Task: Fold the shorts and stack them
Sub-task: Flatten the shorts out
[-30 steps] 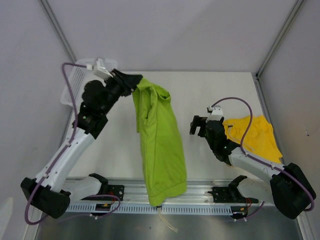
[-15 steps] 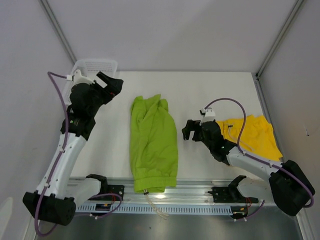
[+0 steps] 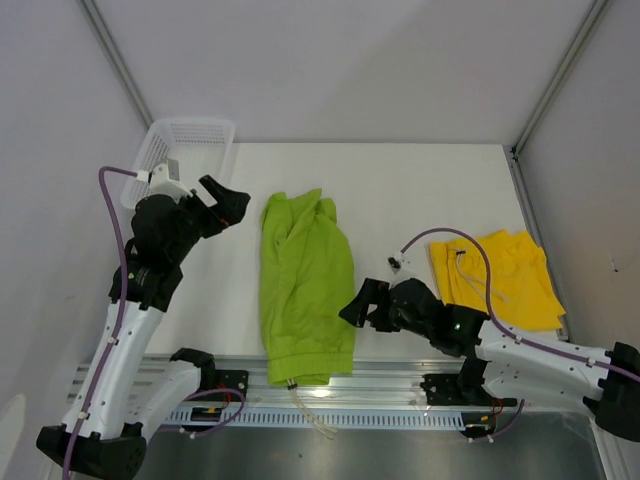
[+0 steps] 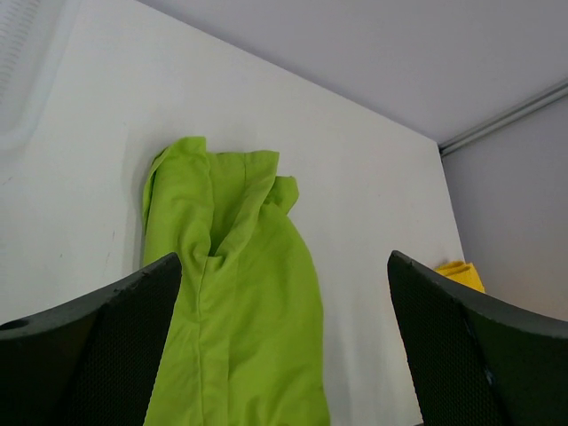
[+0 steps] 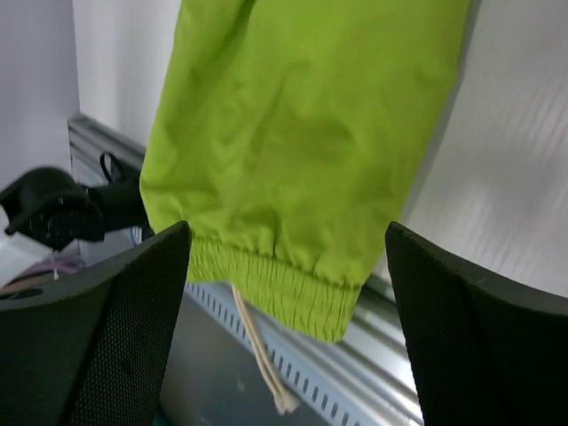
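Note:
The lime green shorts [image 3: 305,290] lie flat and lengthwise in the middle of the table, with the elastic waistband [image 5: 284,280] over the front rail and a pale drawstring [image 5: 257,346] hanging down. The yellow shorts [image 3: 500,280] lie folded at the right. My left gripper [image 3: 232,208] hovers open to the left of the green shorts' far end [image 4: 235,293], holding nothing [image 4: 284,257]. My right gripper [image 3: 358,305] is open just right of the green shorts, close to the waistband, with nothing between its jaws [image 5: 286,228]. A yellow corner [image 4: 461,273] shows in the left wrist view.
A white mesh basket [image 3: 185,140] stands at the back left corner, behind the left arm. The metal rail [image 3: 400,385] runs along the front edge. Grey walls close in the table at the back and on both sides.
My left gripper opened and let go of the green shorts, which dropped flat on the table; it drew back left. My right arm swung from the yellow shorts toward the green waistband.

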### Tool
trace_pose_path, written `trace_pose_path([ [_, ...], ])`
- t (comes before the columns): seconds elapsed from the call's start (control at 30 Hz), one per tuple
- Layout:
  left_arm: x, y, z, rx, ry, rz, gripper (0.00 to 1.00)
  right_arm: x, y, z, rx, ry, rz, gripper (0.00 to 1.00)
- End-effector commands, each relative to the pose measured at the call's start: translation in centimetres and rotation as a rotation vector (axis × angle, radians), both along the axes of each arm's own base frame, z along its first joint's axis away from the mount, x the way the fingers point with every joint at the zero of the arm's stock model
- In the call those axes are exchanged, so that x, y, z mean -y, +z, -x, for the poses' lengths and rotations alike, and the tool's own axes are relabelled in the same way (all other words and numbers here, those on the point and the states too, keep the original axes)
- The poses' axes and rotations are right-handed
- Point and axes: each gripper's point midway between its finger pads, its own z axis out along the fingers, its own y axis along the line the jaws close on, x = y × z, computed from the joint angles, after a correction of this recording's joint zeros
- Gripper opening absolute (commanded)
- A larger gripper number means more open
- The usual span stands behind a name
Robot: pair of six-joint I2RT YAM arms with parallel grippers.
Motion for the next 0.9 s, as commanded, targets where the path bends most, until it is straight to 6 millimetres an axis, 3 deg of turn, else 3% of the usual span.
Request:
trace_pose_path([
  [0.0, 0.3, 0.2, 1.7, 0.036, -0.056, -0.036, 0.99, 0.0, -1.1, 3.8, -0.123, -0.004, -0.028, 0.90],
  [0.1, 0.2, -0.3, 2.4, 0.021, -0.067, -0.054, 0.99, 0.3, -1.7, 4.7, -0.130, -0.025, -0.025, 0.87],
  [0.23, 0.0, -0.8, 3.2, 0.015, -0.078, -0.082, 0.99, -0.8, -4.0, 7.7, -0.195, 0.031, -0.050, 0.83],
  [0.33, -0.2, -1.1, 3.9, 0.012, -0.078, -0.097, 0.99, -1.0, -5.8, 8.4, -0.216, 0.009, -0.031, 0.82],
  [0.5, -0.7, -1.6, 4.6, 0.011, -0.069, -0.119, 0.99, -1.9, -7.1, 9.0, -0.228, 0.014, -0.045, 0.79],
  [0.8, -0.9, -2.8, 5.0, -0.014, -0.074, -0.140, 0.99, -4.5, -5.9, 8.3, -0.209, 0.055, -0.156, 0.55],
  [0.83, -0.7, -2.8, 5.1, -0.012, -0.081, -0.136, 0.99, -4.7, -5.7, 8.0, -0.208, 0.052, -0.167, 0.51],
  [0.87, -0.6, -3.0, 5.1, -0.014, -0.087, -0.135, 0.99, -4.9, -5.6, 8.1, -0.215, 0.065, -0.172, 0.39],
])
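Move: The right hand is open above the lower right edge of the green shorts; their waistband's right corner, at the table's near edge, lies about 10 cm back, 2 cm left and 9 cm below it. The green shorts' middle is some 6 cm ahead and 12 cm left, the yellow shorts' about 8 cm ahead and 31 cm right, both 11 cm lower. From the left hand, the corner lies roughly 25 cm back, 23 cm right and 29 cm below. Right hand swings back and down some 12 cm, closing on the waistband corner; left drifts back 5 cm. ##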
